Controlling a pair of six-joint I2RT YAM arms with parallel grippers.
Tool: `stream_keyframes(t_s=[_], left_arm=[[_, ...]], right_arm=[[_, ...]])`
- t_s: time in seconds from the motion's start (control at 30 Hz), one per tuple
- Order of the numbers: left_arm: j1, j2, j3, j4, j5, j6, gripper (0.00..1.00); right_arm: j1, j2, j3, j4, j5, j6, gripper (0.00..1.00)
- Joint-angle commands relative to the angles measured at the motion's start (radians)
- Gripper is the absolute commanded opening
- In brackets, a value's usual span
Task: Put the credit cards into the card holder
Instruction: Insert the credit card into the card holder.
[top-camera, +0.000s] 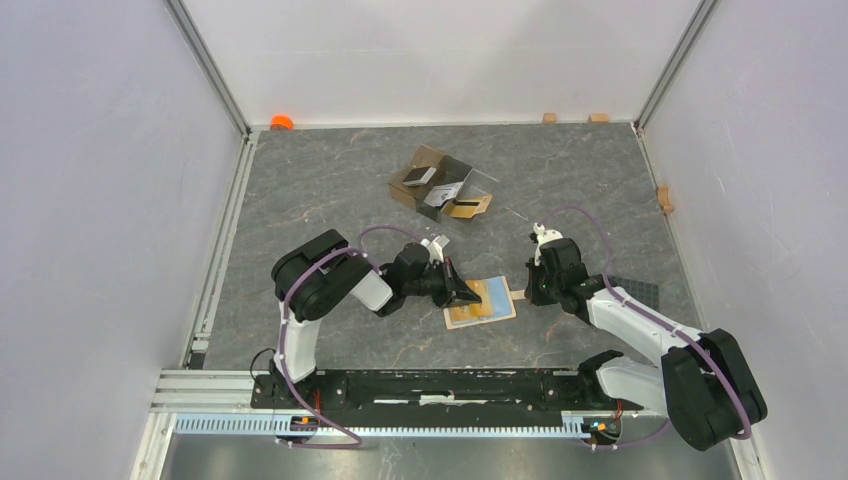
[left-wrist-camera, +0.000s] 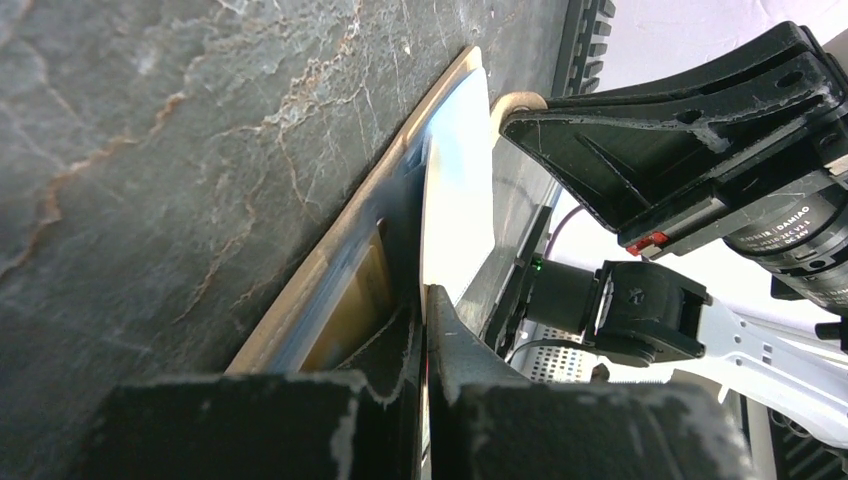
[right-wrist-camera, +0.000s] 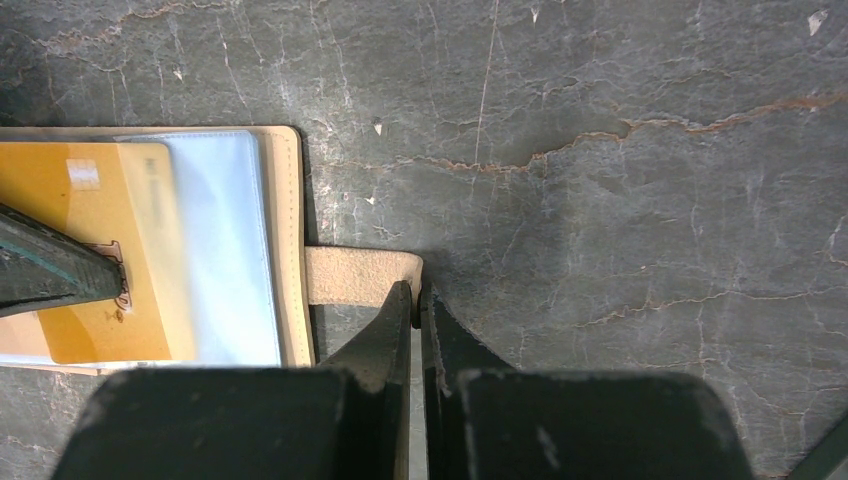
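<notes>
The tan card holder (top-camera: 497, 310) lies open on the table between the arms, its pale blue pockets (right-wrist-camera: 225, 240) facing up. An orange-gold credit card (right-wrist-camera: 70, 190) lies in it, its right part paler under the pocket. My left gripper (top-camera: 474, 296) reaches in low from the left. It is shut, with its tips (left-wrist-camera: 424, 290) over that card (left-wrist-camera: 355, 300). Whether it pinches the card does not show. My right gripper (right-wrist-camera: 416, 292) is shut on the end of the snap tab (right-wrist-camera: 355, 275) at the holder's right edge.
A clear brown-tinted divided box (top-camera: 440, 185) with more cards (top-camera: 418, 176) stands behind the holder. An orange object (top-camera: 281, 122) sits at the back left corner. Small wooden blocks (top-camera: 549, 117) line the back and right walls. A dark mesh patch (top-camera: 635, 292) lies at the right.
</notes>
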Motion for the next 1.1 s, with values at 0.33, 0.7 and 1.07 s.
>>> stream_keyframes(t_s=[0.33,0.7,1.07], left_arm=[[-0.037,-0.13,0.032,-0.336,-0.182,0.14,0.26],[-0.037,-0.271,0.111,-0.664,-0.253,0.291,0.52],[-0.066,-0.284,0.111,-0.705,-0.241,0.287,0.59]], right_arm=[[-0.004,-0.013,0.011,-0.047,0.032,-0.017,0.0],[-0.004,-0.032,0.018,-0.067,0.06,-0.03,0.0],[-0.004,-0.028,0.014,-0.059,0.051,-0.031,0.0]])
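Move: Your left fingers still pinch the gold credit card around its middle, its centre about 1 cm to their right and 1 cm below. The blue right-hand pocket that it enters is centred some 5 cm to your left hand's right; the card already pocketed lies about 3 cm to that hand's left and 1 cm back. Your right hand keeps the holder's strap, roughly 2 cm to its left, with the gold card about 11 cm to its left and 1 cm back. Open the left gripper to a bit over half and let go of the gold card, then bring the hand up about 2 cm and away to the left some 3 cm, clear of the pocket, rolling the wrist about 20 degrees so its left side rises. Keep the right fingers shut on the strap. ##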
